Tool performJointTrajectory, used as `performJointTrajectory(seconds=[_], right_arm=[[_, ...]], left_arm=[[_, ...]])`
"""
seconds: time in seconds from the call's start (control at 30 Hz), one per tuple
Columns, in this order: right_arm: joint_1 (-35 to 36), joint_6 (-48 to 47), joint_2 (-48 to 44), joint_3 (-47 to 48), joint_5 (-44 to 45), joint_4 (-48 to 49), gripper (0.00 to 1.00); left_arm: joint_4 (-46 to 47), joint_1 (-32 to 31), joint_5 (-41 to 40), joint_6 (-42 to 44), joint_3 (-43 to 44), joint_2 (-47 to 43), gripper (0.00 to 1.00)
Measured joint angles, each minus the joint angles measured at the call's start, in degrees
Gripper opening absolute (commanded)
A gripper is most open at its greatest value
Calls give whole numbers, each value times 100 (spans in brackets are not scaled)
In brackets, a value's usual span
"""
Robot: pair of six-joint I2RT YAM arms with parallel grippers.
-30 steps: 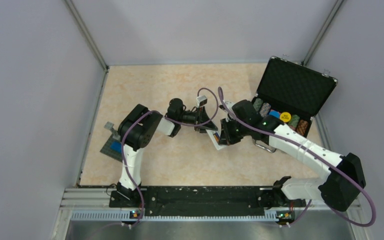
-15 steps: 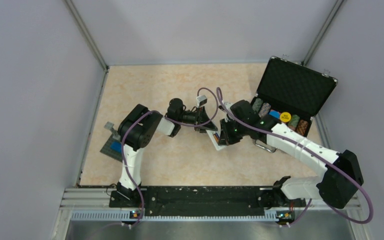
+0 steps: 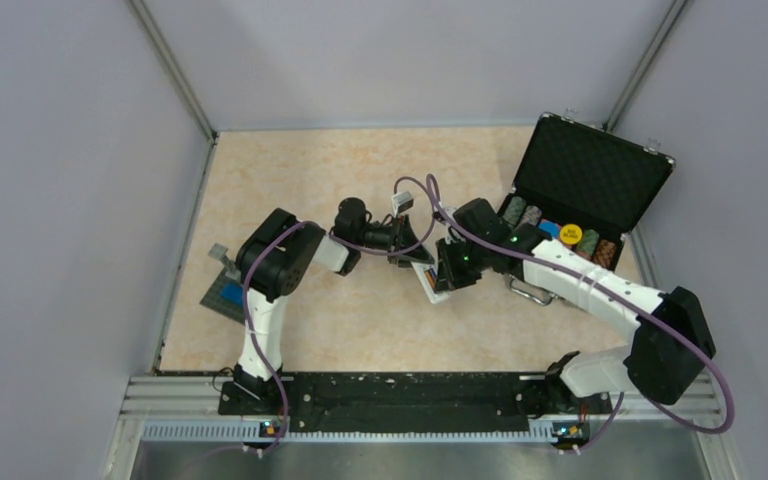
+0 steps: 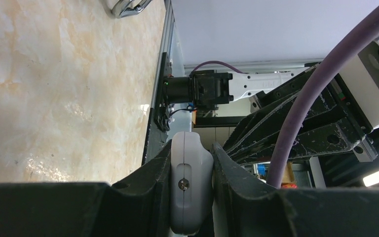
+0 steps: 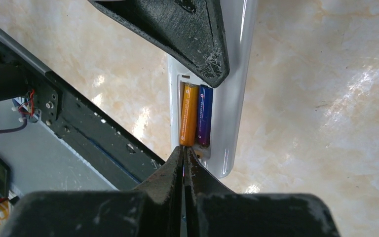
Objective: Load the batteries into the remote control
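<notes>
My left gripper [image 4: 191, 146] is shut on the remote control [image 4: 191, 183], a slim white body seen end-on between its black fingers. In the right wrist view the remote control [image 5: 234, 98] lies back-up with its bay open. Two batteries sit side by side in the bay, an orange one [image 5: 188, 114] and a dark purple one [image 5: 205, 116]. My right gripper [image 5: 183, 149] is shut with nothing in it, its tips touching the near end of the orange battery. Both grippers meet at the remote control [image 3: 428, 278] mid-table in the top view.
An open black case [image 3: 590, 170] with striped chip stacks stands at the right, its metal handle [image 3: 528, 292] toward the table. A dark grey card with a blue patch [image 3: 225, 292] lies at the left edge. The black base rail [image 3: 390, 392] runs along the near edge.
The right arm has shifted a little to the left, keeping its shut tips at the bay. The left arm and remote have stayed put.
</notes>
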Motion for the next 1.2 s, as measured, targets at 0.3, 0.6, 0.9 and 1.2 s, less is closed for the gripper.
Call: performJointTrajectory(seconds=[0.3, 0.6, 0.9, 1.2], right_arm=[[-2, 127, 396, 203, -151, -229, 0], [-122, 258, 708, 400, -396, -168, 0], [-129, 188, 492, 387, -402, -20, 0], [-138, 79, -682, 310, -269, 660, 1]], left_arm=[[-96, 0, -17, 245, -114, -33, 0], [-157, -44, 4, 435, -146, -116, 0], [-680, -52, -22, 540, -149, -269, 0], [-2719, -20, -321, 1902, 109, -918, 0]])
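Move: The orange battery's middle is about 2 cm ahead of the right hand and 1 cm to its left, roughly 1 cm below, with its near end right at the closed fingertips. The blue battery lies beside it, some 3 cm straight ahead of the right hand; the left fingertips gripping the remote control are about 5 cm ahead and 1 cm left. From the left hand, the orange battery is about 4 cm back and 2 cm right, at grip height. Downward about 1 cm first, the right hand's closed fingertips press on the near end of the orange battery, then edge forward and left roughly a centimetre, pause, and lift well clear, some 8 cm up, with the fingers tipping upward. The left hand keeps its pinch on the remote control, sinks slightly under the push and comes back up. ##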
